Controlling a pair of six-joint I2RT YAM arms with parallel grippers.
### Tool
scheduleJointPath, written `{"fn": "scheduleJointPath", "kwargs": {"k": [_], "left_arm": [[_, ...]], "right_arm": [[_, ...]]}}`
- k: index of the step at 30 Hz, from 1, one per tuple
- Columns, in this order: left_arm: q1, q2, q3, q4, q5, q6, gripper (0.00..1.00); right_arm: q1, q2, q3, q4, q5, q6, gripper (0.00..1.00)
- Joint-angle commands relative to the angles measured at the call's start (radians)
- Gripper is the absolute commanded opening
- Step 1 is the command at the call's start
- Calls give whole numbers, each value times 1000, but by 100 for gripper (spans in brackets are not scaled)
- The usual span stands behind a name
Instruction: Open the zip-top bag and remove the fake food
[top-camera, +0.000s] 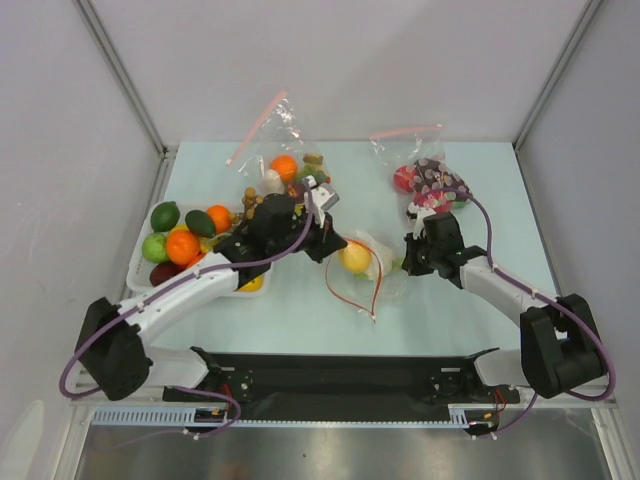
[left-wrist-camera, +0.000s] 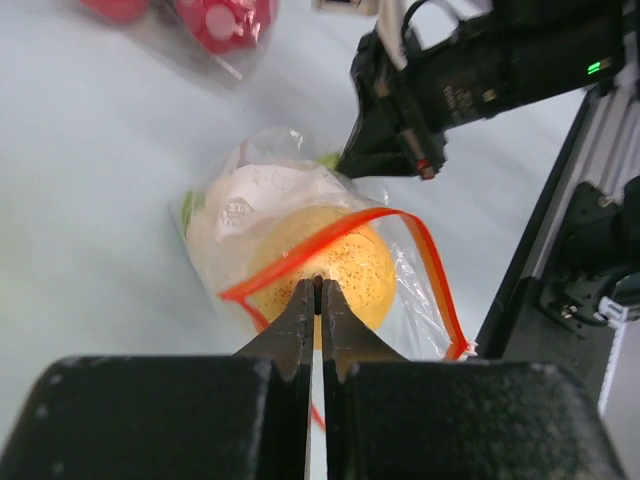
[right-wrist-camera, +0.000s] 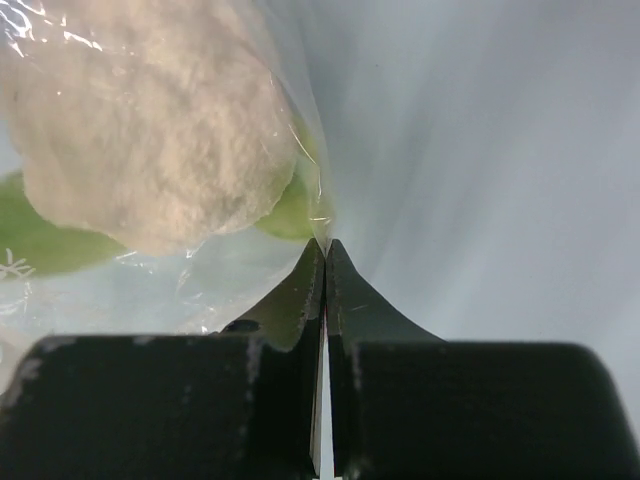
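The zip-top bag (top-camera: 385, 280) lies at mid-table between both arms, its red-orange rim (top-camera: 352, 295) spread in a loop. Inside lies fake food: a yellow round fruit (top-camera: 355, 257) and a pale white-green leafy head (top-camera: 388, 262). My left gripper (top-camera: 335, 250) is shut, empty, above the bag's rim, right in front of the yellow fruit (left-wrist-camera: 350, 260); in the left wrist view the left gripper (left-wrist-camera: 317, 285) is clear of the red strip (left-wrist-camera: 275, 270). My right gripper (top-camera: 406, 264) is shut on the bag's far clear edge. In the right wrist view the right gripper (right-wrist-camera: 325, 245) holds that film beside the leafy head (right-wrist-camera: 150, 130).
A white tray (top-camera: 137, 268) at the left holds oranges, limes and other toy fruit. A pink-zip bag (top-camera: 275, 140) with an orange stands at the back. Another pink-zip bag (top-camera: 425, 180) with red-purple toys lies behind the right arm. Walls enclose the table.
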Motion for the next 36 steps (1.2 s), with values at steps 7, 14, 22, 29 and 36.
{"fn": "scheduleJointPath", "kwargs": {"k": [7, 14, 22, 29, 36], "left_arm": [[27, -192, 12, -87, 57, -36, 0], [102, -355, 21, -398, -104, -58, 0], [287, -473, 121, -736, -410, -102, 0], [563, -456, 107, -778, -523, -134, 0], [759, -463, 150, -736, -624, -127, 0]], "right_arm": [[-2, 7, 12, 1, 28, -19, 0], [-2, 19, 14, 12, 17, -19, 0], [-18, 45, 15, 33, -18, -22, 0], [-36, 42, 10, 41, -46, -20, 0], [-48, 51, 9, 56, -87, -16, 0]]}}
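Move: The left hand already pinches the yellow fake fruit by its top, still at the bag's open mouth. The tray it goes to has its middle some 31 cm to the left, 7 cm ahead and 16 cm lower; in it the big orange lies about 35 cm left and 7 cm ahead, the brown fruit bunch 19 cm left and 13 cm ahead. The cauliflower sits in the bag 8 cm right, 3 cm ahead. From the right hand the tray is roughly 45 cm left and 5 cm ahead. Up about 5 cm and slightly back, the left hand lifts the yellow fruit clear of the bag mouth, then sweeps fast to its left, some 34 cm in all, nearly level, to over the tray. The wrist swings about 70 degrees counter-clockwise on the way, fingers keeping their hold. The right hand stays, still pinching the bag's far corner. ##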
